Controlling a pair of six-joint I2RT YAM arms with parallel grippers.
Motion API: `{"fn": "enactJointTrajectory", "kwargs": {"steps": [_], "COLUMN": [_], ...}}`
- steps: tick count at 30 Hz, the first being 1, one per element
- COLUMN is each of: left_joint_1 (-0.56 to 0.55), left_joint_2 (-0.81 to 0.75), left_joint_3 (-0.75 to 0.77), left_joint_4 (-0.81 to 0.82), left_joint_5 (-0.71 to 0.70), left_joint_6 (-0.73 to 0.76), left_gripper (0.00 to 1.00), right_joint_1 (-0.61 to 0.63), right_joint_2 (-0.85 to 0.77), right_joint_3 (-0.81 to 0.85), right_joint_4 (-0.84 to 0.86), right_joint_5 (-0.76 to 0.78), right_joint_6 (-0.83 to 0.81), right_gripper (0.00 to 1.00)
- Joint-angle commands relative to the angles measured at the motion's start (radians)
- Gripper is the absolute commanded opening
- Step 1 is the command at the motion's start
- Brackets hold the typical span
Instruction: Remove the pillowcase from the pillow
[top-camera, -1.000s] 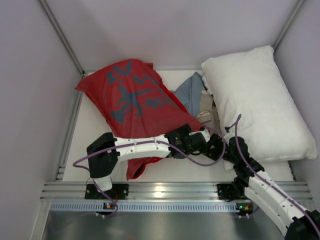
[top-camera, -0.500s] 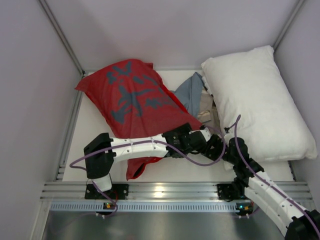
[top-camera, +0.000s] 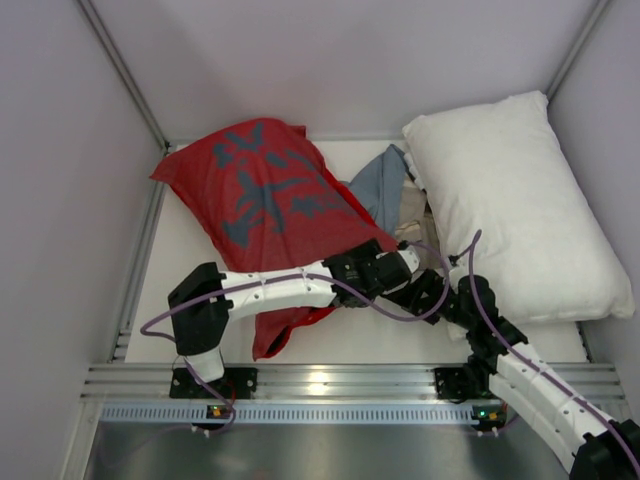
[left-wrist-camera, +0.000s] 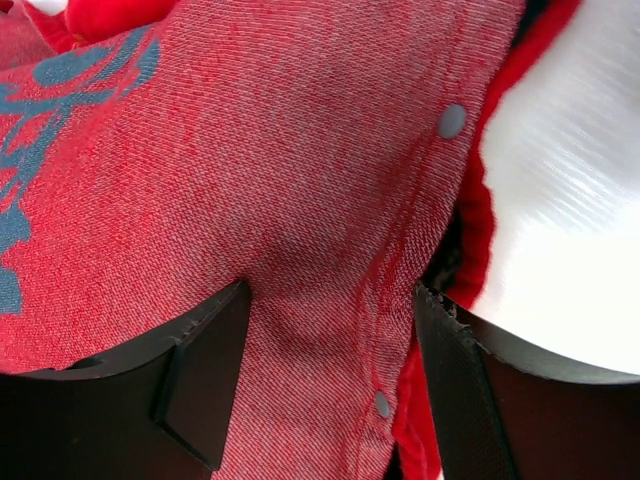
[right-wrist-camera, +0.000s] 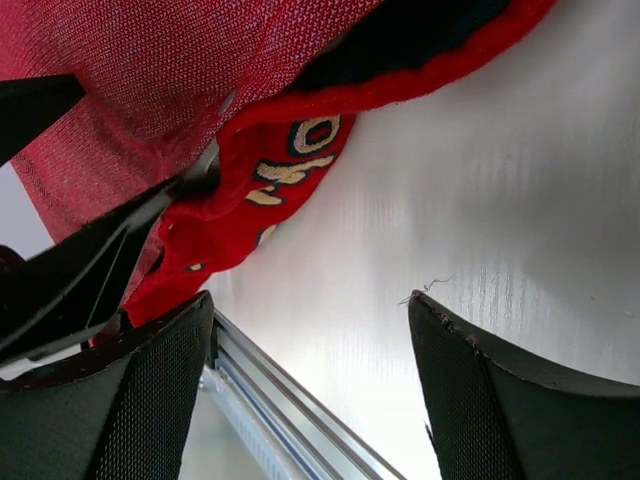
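The red pillowcase (top-camera: 260, 200) with its grey-blue print lies plump at the centre-left of the table, and its hem trails toward the near rail. The pillow is hidden inside it. My left gripper (top-camera: 400, 262) is at the case's right near corner. In the left wrist view its jaws (left-wrist-camera: 330, 300) stand open astride a ridge of the red fabric (left-wrist-camera: 280, 180) beside a row of grey snaps (left-wrist-camera: 452, 121). My right gripper (top-camera: 425, 290) hovers open just to the right of it, low over the white table. Nothing lies between its fingers (right-wrist-camera: 310, 305), and the patterned hem (right-wrist-camera: 290, 170) is to their left.
A bare white pillow (top-camera: 510, 200) fills the right side against the wall. A grey-blue cloth (top-camera: 383, 185) and a beige cloth (top-camera: 415, 225) lie between it and the case. An aluminium rail (top-camera: 330, 380) runs along the near edge. Walls enclose three sides.
My left gripper has shifted slightly away from me onto the case's corner and its jaws have narrowed around the fabric. The right arm has barely moved.
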Motion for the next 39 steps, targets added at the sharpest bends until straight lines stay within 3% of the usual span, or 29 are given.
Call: {"fn": "enactJointTrajectory", "kwargs": {"steps": [1,7,14,18,23,27,29,34,37,39], "left_joint_1": [0.022,0.032,0.029,0.029,0.03,0.036,0.039,0.056,0.065,0.072], "left_joint_2": [0.007,0.026,0.016,0.021,0.036,0.044,0.041,0.023,0.012,0.007], "left_joint_3": [0.042,0.047,0.027,0.021,0.015,0.018,0.012,-0.017,-0.034,-0.037], "left_joint_4": [0.055,0.056,0.062,0.069,0.084,0.093,0.104,0.128,0.147,0.151], "left_joint_5": [-0.017,0.053,0.121,0.13,0.092,0.08,0.084,0.126,0.156,0.175], "left_joint_6": [0.017,0.011,-0.015,-0.032,-0.031,-0.026,-0.026,-0.034,-0.034,-0.037], "left_gripper": [0.69,0.67,0.75,0.74,0.57,0.42,0.4,0.35,0.29,0.19], "right_joint_1": [0.002,0.004,0.004,0.023,0.086,0.149,0.165,0.172,0.177,0.181], "right_joint_2": [0.002,0.015,0.058,0.13,0.26,0.376,0.422,0.419,0.371,0.361], "right_joint_3": [-0.002,0.0,-0.011,-0.007,0.03,0.066,0.069,0.03,0.027,0.029], "right_joint_4": [0.066,0.084,0.147,0.21,0.311,0.418,0.486,0.569,0.574,0.571], "right_joint_5": [-0.006,-0.003,0.005,0.039,0.149,0.191,0.198,0.229,0.246,0.266], "right_joint_6": [0.008,0.014,0.037,0.077,0.138,0.179,0.198,0.242,0.246,0.244], "right_gripper": [0.75,0.75,0.74,0.73,0.62,0.6,0.58,0.55,0.55,0.54]}}
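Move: The left fingers straddle the red pillowcase's open hem, which lies about 1 cm ahead, 1 cm right and 2 cm below. The grey cloth is some 17 cm ahead of this hand, 4 cm left and 10 cm down; the white pillow's middle is roughly 13 cm ahead and 21 cm right, 4 cm lower. From the right hand, the same hem lies about 5 cm ahead, 4 cm left and 2 cm above. Left hand sinks 2 cm, pinching the pillowcase hem; the right reaches 5 cm forward-left towards it, narrowing. ##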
